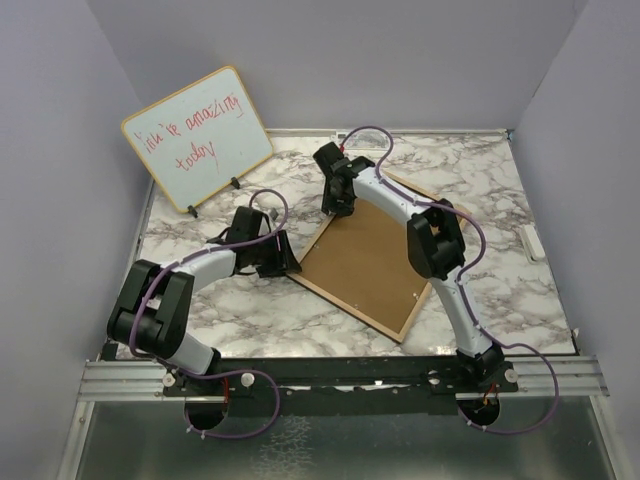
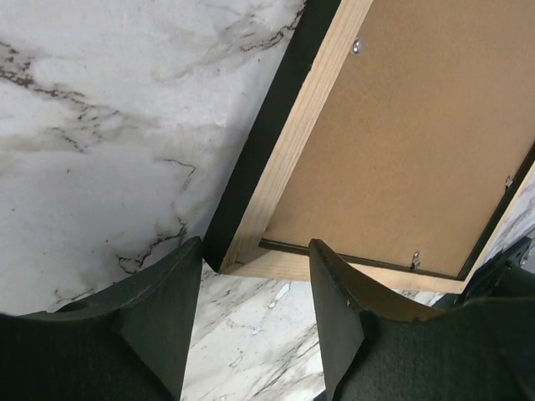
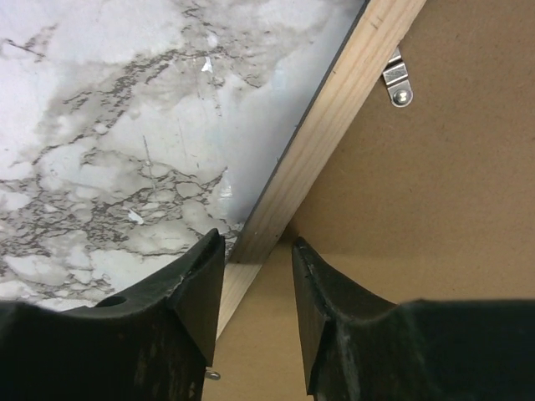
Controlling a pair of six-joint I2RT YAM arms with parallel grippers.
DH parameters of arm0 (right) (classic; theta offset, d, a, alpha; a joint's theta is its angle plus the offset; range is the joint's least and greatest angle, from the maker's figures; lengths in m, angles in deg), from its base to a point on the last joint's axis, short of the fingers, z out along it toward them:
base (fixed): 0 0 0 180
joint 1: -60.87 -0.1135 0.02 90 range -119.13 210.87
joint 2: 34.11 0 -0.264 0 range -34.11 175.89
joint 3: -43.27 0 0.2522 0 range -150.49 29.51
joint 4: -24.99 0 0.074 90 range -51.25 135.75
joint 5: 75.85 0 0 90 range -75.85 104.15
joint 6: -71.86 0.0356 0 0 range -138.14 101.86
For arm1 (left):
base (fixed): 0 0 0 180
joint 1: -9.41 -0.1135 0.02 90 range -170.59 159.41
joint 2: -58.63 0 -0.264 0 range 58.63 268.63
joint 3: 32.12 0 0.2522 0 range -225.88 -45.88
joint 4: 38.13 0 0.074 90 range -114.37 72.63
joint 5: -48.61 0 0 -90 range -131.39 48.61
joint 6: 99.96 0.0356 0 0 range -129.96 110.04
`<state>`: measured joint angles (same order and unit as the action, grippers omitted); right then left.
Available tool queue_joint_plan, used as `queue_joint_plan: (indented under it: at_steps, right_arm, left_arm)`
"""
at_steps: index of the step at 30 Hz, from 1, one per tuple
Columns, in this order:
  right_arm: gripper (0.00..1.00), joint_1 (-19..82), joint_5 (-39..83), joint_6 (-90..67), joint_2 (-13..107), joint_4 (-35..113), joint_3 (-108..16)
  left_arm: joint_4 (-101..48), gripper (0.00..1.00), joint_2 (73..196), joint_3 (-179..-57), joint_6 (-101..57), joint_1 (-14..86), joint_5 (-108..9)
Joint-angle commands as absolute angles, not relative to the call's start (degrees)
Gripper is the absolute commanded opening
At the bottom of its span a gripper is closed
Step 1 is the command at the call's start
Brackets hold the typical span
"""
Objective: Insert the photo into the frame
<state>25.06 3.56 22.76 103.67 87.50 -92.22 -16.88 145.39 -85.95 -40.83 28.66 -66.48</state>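
Observation:
The frame [image 1: 345,308] lies on the marble table with its light wood side up, a plain brown board [image 1: 365,262] filling its back. The photo is out of view. My left gripper [image 1: 285,262] is at the frame's left corner. In the left wrist view its jaws [image 2: 257,246] stand open, with the corner of the wood rail [image 2: 301,142] just between the fingertips. My right gripper [image 1: 335,208] is partway along the back-left rail. Its open jaws [image 3: 256,240] narrowly straddle the wood rail [image 3: 334,125], one finger over marble, the other over the board [image 3: 435,209].
A wood-edged whiteboard [image 1: 197,135] with red handwriting stands propped at the back left. Small metal clips [image 3: 399,83] hold the board in the frame. Grey walls close in the table on three sides. A small white piece [image 1: 533,243] sits at the right edge.

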Motion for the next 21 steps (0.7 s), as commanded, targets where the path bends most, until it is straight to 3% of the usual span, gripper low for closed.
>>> queue_joint_plan:
  at_steps: [1, 5, 13, 21]
  right_arm:
    - [0.4, 24.23, 0.22, 21.72, 106.68, 91.14, -93.23]
    - [0.3, 23.93, -0.68, 21.67, 106.96, 91.49, -93.03]
    - [0.02, 23.87, 6.1, 23.76, 104.51, 89.92, -94.41]
    - [0.01, 23.86, 9.84, 26.15, 99.59, 88.52, -94.21]
  left_arm:
    - [-15.36, 0.55, 142.56, -84.99, -41.46, 28.84, -67.01]
    - [-15.23, 0.58, 141.32, -84.9, -41.85, 28.84, -65.57]
    - [-14.75, 0.8, 140.0, -86.27, -42.18, 28.84, -63.46]
    - [-13.97, 0.85, 143.56, -89.41, -40.76, 28.84, -64.73]
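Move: Between the right hand's open fingers lies the frame's left side bar, right at the hand and about 1 cm lower; a metal clip sits some 9 cm ahead and 6 cm right, and the backing board's middle about 10 cm back and 10 cm right. The left hand has the frame's left corner about 1 cm to its left, level fore and aft and 1 cm below; the near corner is roughly 19 cm back and 25 cm right. Closing on the frame's left side bar, the right fingers pinch it across its width, the hand almost still at first, then easing about 1.5 cm left and back with the bar held. Meanwhile the left hand eases back barely half a centimetre, then rises about 2 cm off the left corner while its fingers spread wide, its outer finger coming free of the frame. ##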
